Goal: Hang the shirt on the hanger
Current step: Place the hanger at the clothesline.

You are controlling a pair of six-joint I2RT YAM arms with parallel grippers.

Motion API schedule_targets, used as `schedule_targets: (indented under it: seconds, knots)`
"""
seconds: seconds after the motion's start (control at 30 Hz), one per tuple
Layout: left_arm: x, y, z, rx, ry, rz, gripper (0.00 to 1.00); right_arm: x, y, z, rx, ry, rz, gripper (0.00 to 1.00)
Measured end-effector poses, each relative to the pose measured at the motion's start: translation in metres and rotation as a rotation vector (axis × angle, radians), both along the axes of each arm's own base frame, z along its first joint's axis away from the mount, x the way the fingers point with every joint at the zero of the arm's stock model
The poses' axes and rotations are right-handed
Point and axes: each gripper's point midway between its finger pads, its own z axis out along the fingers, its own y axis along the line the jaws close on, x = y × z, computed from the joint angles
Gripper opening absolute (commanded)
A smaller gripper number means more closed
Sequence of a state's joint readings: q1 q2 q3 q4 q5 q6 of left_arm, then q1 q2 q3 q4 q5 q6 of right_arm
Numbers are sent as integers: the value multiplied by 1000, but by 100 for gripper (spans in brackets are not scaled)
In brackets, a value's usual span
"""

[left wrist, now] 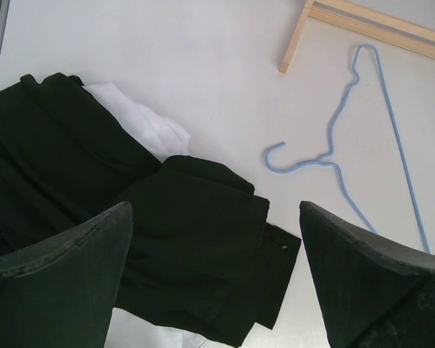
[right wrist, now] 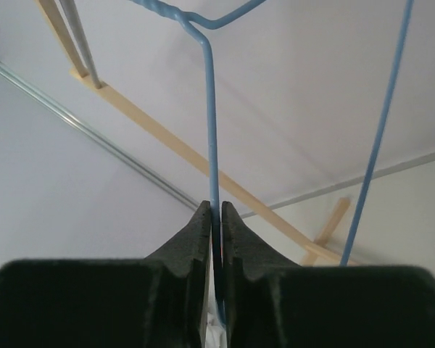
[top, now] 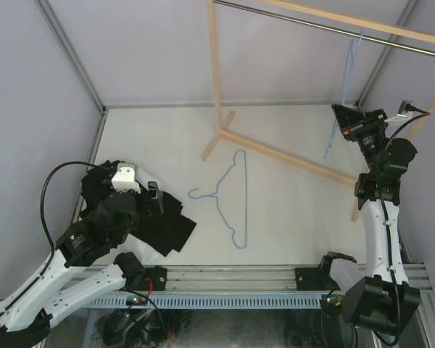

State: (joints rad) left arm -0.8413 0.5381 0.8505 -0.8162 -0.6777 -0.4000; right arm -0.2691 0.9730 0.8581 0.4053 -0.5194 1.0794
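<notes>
The white shirt [left wrist: 146,125] shows only as patches peeking out from under a black garment [left wrist: 94,181] at the table's left; most of it is hidden. My left gripper [left wrist: 214,210] hangs open above that black pile [top: 170,225], holding nothing. One blue wire hanger [top: 230,199] lies flat on the table's middle. A second blue hanger [top: 346,87] hangs from the metal rail [top: 326,29] at the back right. My right gripper [right wrist: 213,212] is shut on this hanger's wire [right wrist: 210,109], raised high next to the rack.
A wooden rack stands at the back, its base bars [top: 275,151] lying across the table between the flat hanger and the right arm. Grey walls close in the left, back and right sides. The aluminium rail [top: 232,279] marks the near edge.
</notes>
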Motion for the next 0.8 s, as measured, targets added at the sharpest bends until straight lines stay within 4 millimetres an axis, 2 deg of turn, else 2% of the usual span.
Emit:
schedule_targets:
  seconds: [0.03,0.1,0.2,0.27,0.4,0.8]
  knots:
    - [0,0,0,0,0,0,100,1,-1,-1,-20,-4,-9,19]
    - [0,0,0,-1,-1,0,100,2,-4,-5,-38,5,-23,41]
    - [0,0,0,0,-1,1,100,3,-8,-16,-74,38,-47,60]
    - [0,1,0,1,-2,3,100,0,-10,-21,-97,58,-65,66]
    - [0,2,1,-1,-7,9,100,-21,-14,-17,-166,54,-131,69]
    - [0,5,4,-8,-18,18,100,-120,-10,24,-369,-46,-303,70]
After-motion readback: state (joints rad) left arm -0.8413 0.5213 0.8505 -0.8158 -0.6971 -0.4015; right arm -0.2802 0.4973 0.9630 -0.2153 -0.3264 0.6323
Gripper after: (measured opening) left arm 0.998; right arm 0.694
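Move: My right fingers are still closed on the near shoulder wire of the blue hanger, whose middle is about 8 cm straight ahead and roughly level. The clothesline's metal rod, where the hook sits, is some 12 cm ahead, 1 cm to the right and 16 cm above. The wooden top bar runs about 6 cm beyond the rod, slightly higher. From my left hand, that spot on the rod is roughly 60 cm right, 27 cm ahead and 30 cm up. I open my right fingers to about two thirds and let go of the hanger's wire, sinking some 2 cm as they part. Then I draw the hand straight back about 12 cm, away from the hanger and rod, rising gently out of that dip. The wrist rolls its left side down some 20 degrees and turns clockwise nearly as much. ##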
